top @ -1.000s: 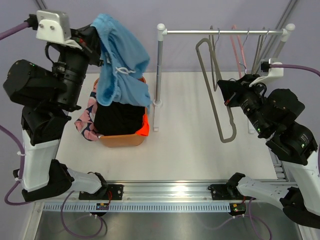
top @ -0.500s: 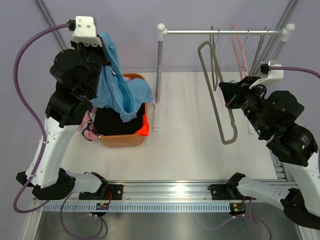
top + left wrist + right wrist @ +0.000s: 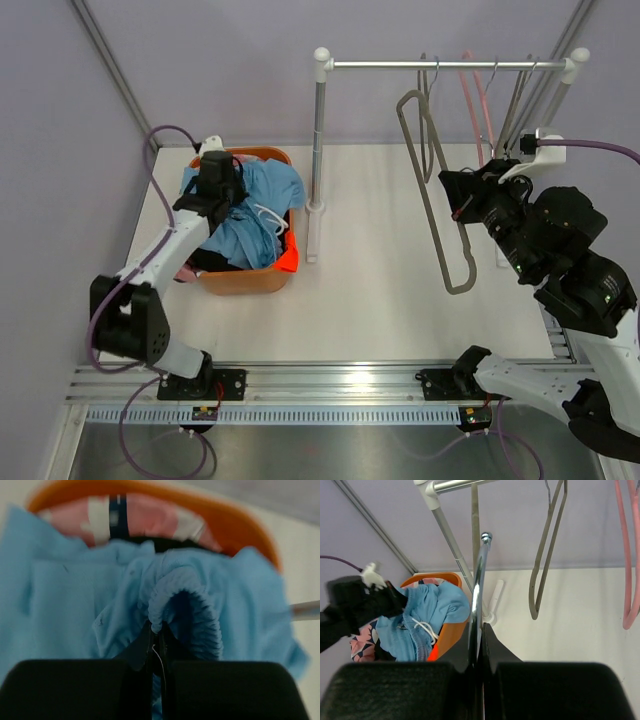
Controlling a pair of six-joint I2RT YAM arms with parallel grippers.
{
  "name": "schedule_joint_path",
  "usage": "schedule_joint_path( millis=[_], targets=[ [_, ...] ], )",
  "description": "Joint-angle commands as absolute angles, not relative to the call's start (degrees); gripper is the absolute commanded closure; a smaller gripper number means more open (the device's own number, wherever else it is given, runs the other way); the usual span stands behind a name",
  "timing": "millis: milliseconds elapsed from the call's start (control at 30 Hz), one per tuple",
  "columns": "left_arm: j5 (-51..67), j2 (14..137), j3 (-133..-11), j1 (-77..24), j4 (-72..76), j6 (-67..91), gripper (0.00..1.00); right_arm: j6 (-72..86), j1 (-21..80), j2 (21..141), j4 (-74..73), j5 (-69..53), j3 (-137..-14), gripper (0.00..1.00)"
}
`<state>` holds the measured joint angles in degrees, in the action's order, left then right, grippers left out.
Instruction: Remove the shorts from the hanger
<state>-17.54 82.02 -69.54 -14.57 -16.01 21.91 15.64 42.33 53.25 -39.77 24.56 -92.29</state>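
The light blue shorts (image 3: 255,215) with a white drawstring lie bunched on top of the orange basket (image 3: 245,281). My left gripper (image 3: 215,187) reaches down into the basket and is shut on their gathered waistband (image 3: 185,597), fingertips pinched together (image 3: 157,630). Under them lie black shorts (image 3: 215,262), pink patterned shorts (image 3: 150,520) and bright orange shorts (image 3: 290,258). My right gripper (image 3: 458,205) is at the right, under the rail, shut on a thin chrome hanger bar (image 3: 479,580) that runs up between its fingers (image 3: 480,625).
A clothes rail (image 3: 450,65) on a white post (image 3: 318,140) stands on the table. A large grey hanger (image 3: 440,230) is held in my right gripper; a pink hanger (image 3: 475,95) and other hangers hang from the rail. The basket sits just left of the post's foot.
My left arm has swung down from high above the basket, carrying the light blue shorts into it. They now lie in the basket. The right arm has held still.
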Motion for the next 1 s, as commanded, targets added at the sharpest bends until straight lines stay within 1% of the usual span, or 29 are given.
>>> schedule_joint_path(
  millis=[0, 100, 167, 267, 300, 367, 400, 500, 533, 600, 633, 700, 733, 867, 967],
  targets=[
    [-7.42, 91.29, -62.78, -11.26, -11.60, 38.89, 1.00, 16.00, 42.54, 52.65, -39.02, 25.93, -93.07, 1.00],
    [-0.73, 98.51, -57.59, -8.88, -7.31, 45.52, 1.00, 16.08, 42.54, 53.00, -40.08, 26.37, -93.69, 1.00],
    [-0.35, 100.10, -56.08, -8.88, -5.11, 47.36, 1.00, 16.08, 42.54, 53.35, -40.95, 26.63, -94.22, 1.00],
    [-0.35, 100.11, -54.49, -8.79, -4.30, 48.51, 1.00, 16.08, 42.54, 54.14, -42.36, 27.33, -95.09, 1.00],
    [-0.35, 99.32, -54.75, -8.79, -4.65, 48.25, 0.98, 16.08, 42.54, 54.75, -42.71, 27.51, -95.27, 1.00],
    [-0.35, 97.22, -55.89, -9.14, -5.97, 45.55, 0.96, 16.08, 42.54, 55.19, -43.24, 27.51, -95.54, 1.00],
    [-2.35, 95.90, -56.51, -9.49, -6.76, 44.57, 0.93, 16.08, 42.54, 55.37, -43.24, 27.51, -95.54, 1.00],
    [-4.31, 89.75, -59.84, -10.11, -10.45, 41.05, 0.74, 16.17, 42.54, 56.60, -43.33, 27.95, -96.24, 1.00],
    [-4.39, 86.69, -60.81, -10.11, -12.11, 40.44, 0.56, 16.35, 42.54, 57.65, -43.94, 28.47, -96.68, 1.00],
    [-3.87, 83.51, -63.62, -10.20, -13.44, 38.33, 0.38, 16.52, 42.54, 59.93, -45.17, 28.83, -98.69, 1.00],
    [-3.52, 82.02, -64.59, -10.11, -14.58, 37.62, 0.19, 16.52, 42.54, 60.81, -46.13, 28.83, -99.31, 1.00],
    [-2.81, 77.97, -67.40, -10.11, -16.08, 35.87, 0.04, 16.79, 42.54, 62.83, -46.75, 28.65, -100.81, 1.00],
    [-2.55, 76.74, -68.20, -10.11, -17.04, 35.25, 0.01, 17.14, 42.54, 63.54, -47.54, 28.74, -101.33, 1.00],
    [-0.36, 69.02, -69.52, -10.11, -17.32, 32.35, 0.01, 17.31, 42.54, 67.49, -49.04, 29.26, -104.23, 1.00],
    [3.32, 65.66, -70.05, -10.19, -17.93, 29.55, 0.01, 16.27, 42.45, 71.88, -49.83, 30.32, -107.47, 1.00]
  ],
)
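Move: Blue shorts hang from the left hand over the orange basket, whose middle is about 18 cm below it and 2 cm back; the rack's left foot is some 20 cm to its right, level with it and 22 cm below. The right hand holds a bare grey hanger; the rail's free stretch is about 25 cm straight ahead at hand height, with a hung grey hanger 4 cm right of that stretch and a pink one 14 cm right. Left lowers shorts 15 cm into basket, opens, rises 20; right carries hanger forward, left and down towards rail. ##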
